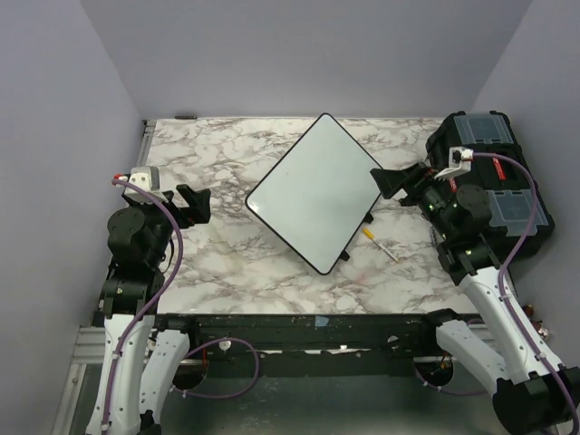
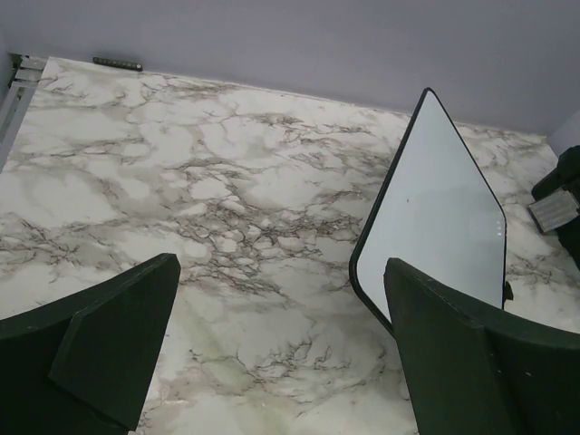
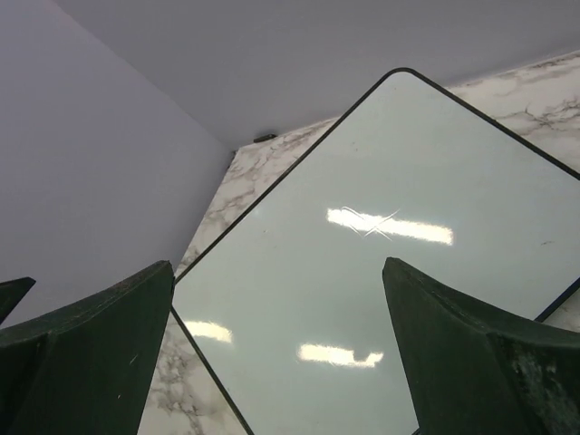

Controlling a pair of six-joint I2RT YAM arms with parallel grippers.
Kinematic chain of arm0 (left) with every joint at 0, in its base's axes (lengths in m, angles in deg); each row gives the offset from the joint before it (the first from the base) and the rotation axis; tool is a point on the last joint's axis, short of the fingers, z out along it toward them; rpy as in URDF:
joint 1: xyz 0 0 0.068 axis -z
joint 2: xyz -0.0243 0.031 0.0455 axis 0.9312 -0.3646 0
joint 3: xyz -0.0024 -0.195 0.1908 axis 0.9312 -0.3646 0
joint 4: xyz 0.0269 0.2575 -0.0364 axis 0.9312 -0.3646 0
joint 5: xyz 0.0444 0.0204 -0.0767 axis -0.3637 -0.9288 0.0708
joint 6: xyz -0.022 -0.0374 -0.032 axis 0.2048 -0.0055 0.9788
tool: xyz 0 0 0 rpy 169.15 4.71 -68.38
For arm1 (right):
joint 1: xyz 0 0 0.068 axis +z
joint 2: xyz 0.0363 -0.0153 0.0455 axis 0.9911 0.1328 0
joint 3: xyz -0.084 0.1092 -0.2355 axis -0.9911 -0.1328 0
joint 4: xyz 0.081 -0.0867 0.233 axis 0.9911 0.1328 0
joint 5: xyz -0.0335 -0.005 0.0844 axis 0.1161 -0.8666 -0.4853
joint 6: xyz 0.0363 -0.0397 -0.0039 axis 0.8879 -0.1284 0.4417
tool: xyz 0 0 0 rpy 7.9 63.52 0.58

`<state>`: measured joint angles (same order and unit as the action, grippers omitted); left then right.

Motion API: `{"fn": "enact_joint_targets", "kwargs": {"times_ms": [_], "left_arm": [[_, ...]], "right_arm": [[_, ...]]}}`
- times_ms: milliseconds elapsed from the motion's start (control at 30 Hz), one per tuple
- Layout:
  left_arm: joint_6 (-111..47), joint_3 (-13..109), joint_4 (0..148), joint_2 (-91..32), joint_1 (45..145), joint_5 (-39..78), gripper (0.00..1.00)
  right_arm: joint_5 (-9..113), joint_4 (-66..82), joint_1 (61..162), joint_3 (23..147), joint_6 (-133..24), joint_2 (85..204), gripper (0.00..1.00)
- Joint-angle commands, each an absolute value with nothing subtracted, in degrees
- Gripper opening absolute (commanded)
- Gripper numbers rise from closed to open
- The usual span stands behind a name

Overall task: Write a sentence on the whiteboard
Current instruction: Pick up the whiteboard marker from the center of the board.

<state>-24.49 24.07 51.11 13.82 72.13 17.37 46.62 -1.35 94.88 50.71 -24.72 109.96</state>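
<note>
The whiteboard (image 1: 314,192) lies flat mid-table, turned like a diamond, glossy white with a thin black rim. Its face shows only ceiling-light glare, and the sentence is not in view. My left gripper (image 1: 196,206) hovers open over bare marble to the left of the board, well apart from it. In the left wrist view the left gripper (image 2: 281,263) holds nothing, with the whiteboard (image 2: 437,210) ahead on the right. My right gripper (image 1: 391,181) stands open at the board's right corner. In the right wrist view the right gripper (image 3: 277,264) is empty, above the whiteboard (image 3: 390,181).
A white marker with a yellow cap (image 1: 381,245) lies on the marble table (image 1: 227,263) just off the board's lower right edge. A black toolbox (image 1: 494,172) fills the far right side. Grey walls close in the table on three sides.
</note>
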Motion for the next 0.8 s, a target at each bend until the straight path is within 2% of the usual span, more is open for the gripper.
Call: {"fn": "enact_joint_targets", "kwargs": {"times_ms": [0, 433, 767], "left_arm": [[-24.2, 24.0, 50.9, 13.6, 72.6, 18.8, 0.98], [-23.9, 24.5, 50.2, 13.2, 73.2, 18.5, 0.98], [-23.9, 24.7, 49.7, 13.7, 73.5, 17.7, 0.98]], "right_arm": [[44.8, 3.0, 94.6, 50.7, -23.2, 109.6, 1.00], [42.6, 10.0, 94.6, 45.7, -22.2, 106.0, 1.00], [50.8, 23.5, 94.6, 45.2, -19.6, 111.1, 1.00]]}}
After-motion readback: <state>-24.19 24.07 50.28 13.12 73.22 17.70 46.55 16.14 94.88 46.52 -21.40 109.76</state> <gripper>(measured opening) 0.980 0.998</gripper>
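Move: Almost straight below the right hand, about 30 cm down and 2 cm to its right, lies the whiteboard marker. The whiteboard's middle is some 16 cm ahead and 13 cm to the left of this hand; of the two black clips on the board's edge, the far one is about 8 cm ahead and the near one 3 cm back and 8 cm left. From the left hand the marker lies about 43 cm right, 5 cm ahead and 30 cm down. Sinking faster and faster towards the marker, the right hand comes down about 10 cm, easing back some 2 cm towards its base, mostly in the first half. Its fingers tip downward by roughly 20 degrees and stay wide open, touching nothing yet. ##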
